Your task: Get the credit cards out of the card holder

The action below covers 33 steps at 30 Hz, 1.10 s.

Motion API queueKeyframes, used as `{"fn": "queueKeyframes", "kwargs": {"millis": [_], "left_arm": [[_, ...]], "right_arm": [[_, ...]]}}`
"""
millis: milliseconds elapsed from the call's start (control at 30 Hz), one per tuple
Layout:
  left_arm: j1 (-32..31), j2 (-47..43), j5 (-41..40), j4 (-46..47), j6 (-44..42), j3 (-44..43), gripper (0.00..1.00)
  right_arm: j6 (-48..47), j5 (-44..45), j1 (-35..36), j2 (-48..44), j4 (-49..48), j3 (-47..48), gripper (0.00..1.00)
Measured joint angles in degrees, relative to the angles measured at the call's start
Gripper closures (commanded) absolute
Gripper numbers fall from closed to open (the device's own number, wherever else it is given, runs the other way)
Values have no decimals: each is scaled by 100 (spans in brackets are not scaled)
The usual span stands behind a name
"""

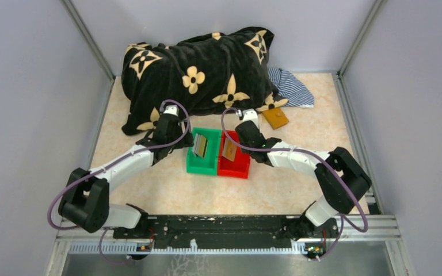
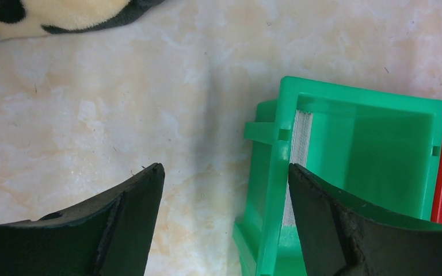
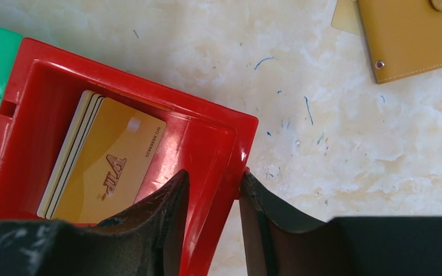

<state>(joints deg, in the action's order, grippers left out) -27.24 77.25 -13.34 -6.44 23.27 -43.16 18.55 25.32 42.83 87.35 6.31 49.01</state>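
The tan card holder [image 1: 275, 117] [image 3: 414, 34] lies shut on the marble table, right of the bins, with a pale card edge [image 3: 345, 17] showing beside it. Gold credit cards [image 3: 101, 167] [image 1: 229, 150] lean inside the red bin [image 3: 40, 132] [image 1: 237, 168]. Silvery cards [image 2: 301, 138] [image 1: 200, 145] stand against the left wall of the green bin [image 2: 374, 155] [image 1: 202, 168]. My left gripper [image 2: 225, 172] [image 1: 191, 142] is open and straddles that wall. My right gripper [image 3: 214, 175] [image 1: 243, 145] straddles the red bin's right wall, partly open and holding nothing, its outer finger touching the rim.
A black blanket with tan flowers [image 1: 198, 69] is heaped at the back, its edge [image 2: 46, 14] near the left gripper. A striped cloth [image 1: 292, 86] lies behind the card holder. Grey walls enclose the table on three sides.
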Motion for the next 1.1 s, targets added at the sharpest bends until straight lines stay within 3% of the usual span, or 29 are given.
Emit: {"fn": "queueKeyframes", "kwargs": {"millis": [1100], "left_arm": [[264,1934,-682,79,-17,-1604,15]], "right_arm": [[-354,-184,-964,1803,-199,1751,62]]}}
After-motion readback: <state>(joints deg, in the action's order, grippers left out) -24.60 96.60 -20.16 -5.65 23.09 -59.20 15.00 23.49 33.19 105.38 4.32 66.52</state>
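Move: The left hand has its right finger inside the left wall of the box's green half. That half's middle is about 8 cm to its right and 4 cm back, with the credit cards in it 6 cm right and 2 cm back. The right hand straddles the red half's outer wall. The red half's middle is about 4 cm left and 4 cm back, its cards 7 cm left and 2 cm back, the brown wallet 10 cm ahead and 11 cm right. All lie 2 to 4 cm below the hands. Each hand keeps its inner finger inside the open box and its other finger outside the side wall, and together they push the box forward towards the dark blanket. The left travels about 8 cm and the right about 10 cm, both first sinking 1.5 cm as they go; the inner fingertips work up to the box's far corners. Neither gripper opens or closes. ##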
